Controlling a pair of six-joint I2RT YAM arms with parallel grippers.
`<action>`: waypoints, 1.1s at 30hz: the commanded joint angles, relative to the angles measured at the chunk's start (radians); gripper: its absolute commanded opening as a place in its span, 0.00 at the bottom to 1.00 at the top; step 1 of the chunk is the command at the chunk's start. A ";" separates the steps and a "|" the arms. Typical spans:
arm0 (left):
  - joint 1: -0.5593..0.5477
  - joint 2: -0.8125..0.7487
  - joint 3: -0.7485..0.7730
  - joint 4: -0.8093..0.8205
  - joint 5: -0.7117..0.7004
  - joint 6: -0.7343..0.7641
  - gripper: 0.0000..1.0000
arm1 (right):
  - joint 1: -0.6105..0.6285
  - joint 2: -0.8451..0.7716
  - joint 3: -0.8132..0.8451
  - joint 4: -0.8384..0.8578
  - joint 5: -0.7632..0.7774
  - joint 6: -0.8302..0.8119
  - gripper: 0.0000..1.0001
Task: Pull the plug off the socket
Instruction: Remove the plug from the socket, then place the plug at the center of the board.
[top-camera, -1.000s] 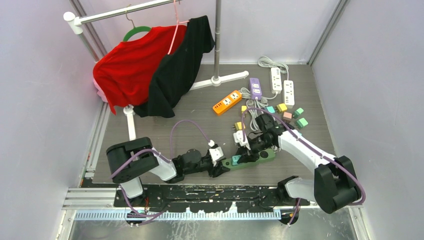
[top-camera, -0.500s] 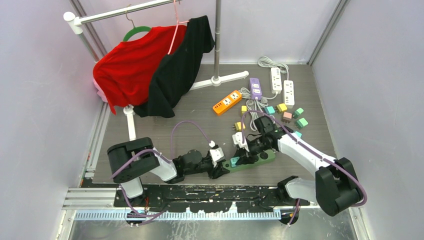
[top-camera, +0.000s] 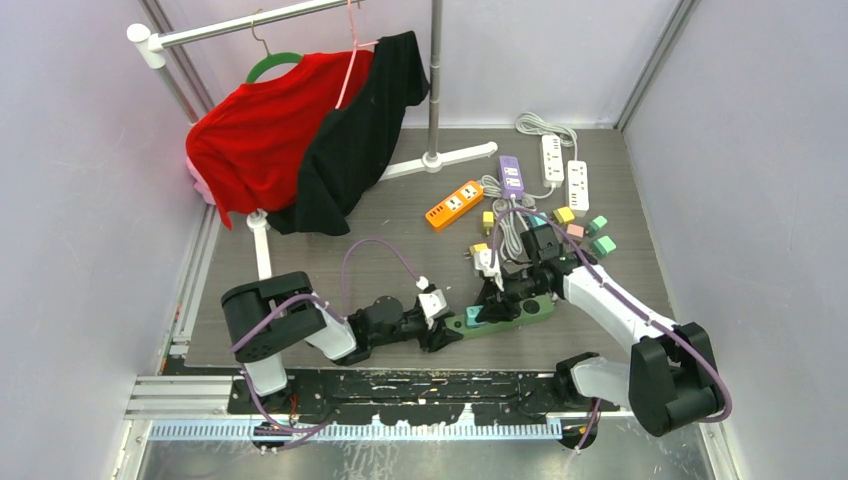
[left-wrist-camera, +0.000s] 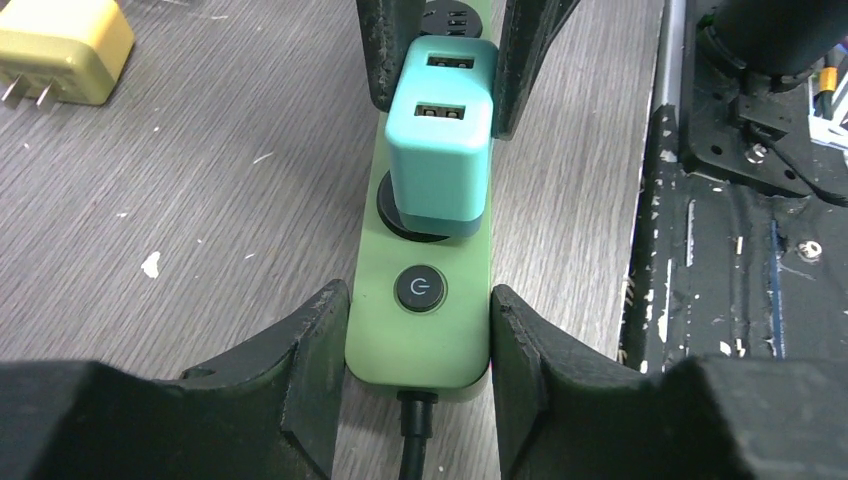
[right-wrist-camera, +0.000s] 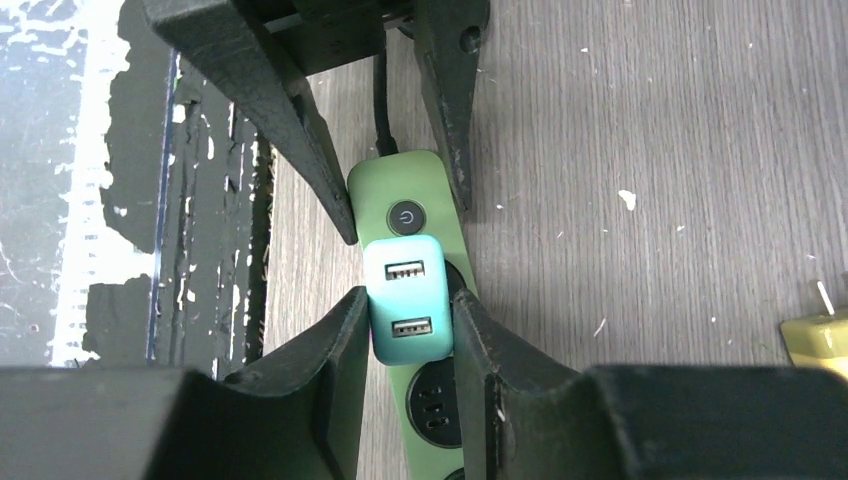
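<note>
A green power strip, the socket (top-camera: 522, 310), lies near the table's front edge. A teal USB plug (top-camera: 471, 320) sits in the strip's first round outlet, beside the power button. My left gripper (top-camera: 447, 328) is shut on the strip's cord end (left-wrist-camera: 450, 345), one finger (left-wrist-camera: 320, 330) on each side of the button. My right gripper (right-wrist-camera: 408, 310) is shut on the teal plug (right-wrist-camera: 405, 300), its pads pressed to the plug's two sides. In the left wrist view the plug (left-wrist-camera: 440, 140) stands between the right gripper's fingers (left-wrist-camera: 525, 50).
A yellow adapter (left-wrist-camera: 60, 50) lies on the wood behind the strip. Further back are an orange strip (top-camera: 454, 203), a purple strip (top-camera: 511, 176), white strips (top-camera: 552, 158) and several coloured adapters (top-camera: 600, 245). A clothes rack with red and black garments (top-camera: 290, 140) fills the back left.
The right arm's wrist has shifted slightly away from the near edge while its gripper stays at the plug. The left arm has barely moved.
</note>
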 joint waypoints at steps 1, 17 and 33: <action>-0.003 0.015 -0.047 -0.093 0.000 -0.026 0.00 | -0.068 -0.051 0.081 -0.149 -0.098 -0.368 0.01; 0.001 0.030 -0.006 -0.152 0.015 -0.032 0.00 | 0.012 -0.058 0.085 0.003 -0.188 -0.123 0.01; 0.015 -0.105 -0.033 -0.255 0.000 -0.040 0.00 | -0.271 -0.048 0.037 0.634 0.406 0.798 0.22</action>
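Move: The right hand already grips the teal plug, which stands on the green socket strip; the strip's middle is about 6 cm to the right, 1 cm farther out and 4 cm lower. A yellow plug lies some 13 cm ahead of this hand and 2 cm to its right, with a second yellow plug about 19 cm ahead and 4 cm right, both roughly 5 cm lower. From the left hand, holding the strip's cord end, the teal plug is about 6 cm right, 2 cm ahead and 3 cm higher. Rocking back nearly 3 cm, then left about 2 cm while slowly rising and twisting counter-clockwise, the right hand keeps its pinch on the teal plug to work it off the strip; then it sweeps fast forward, about 15 cm, also right and up, towards the yellow plugs, swinging clockwise some 55 degrees. The left hand keeps the strip's end pinched, wavering about a centimetre. ##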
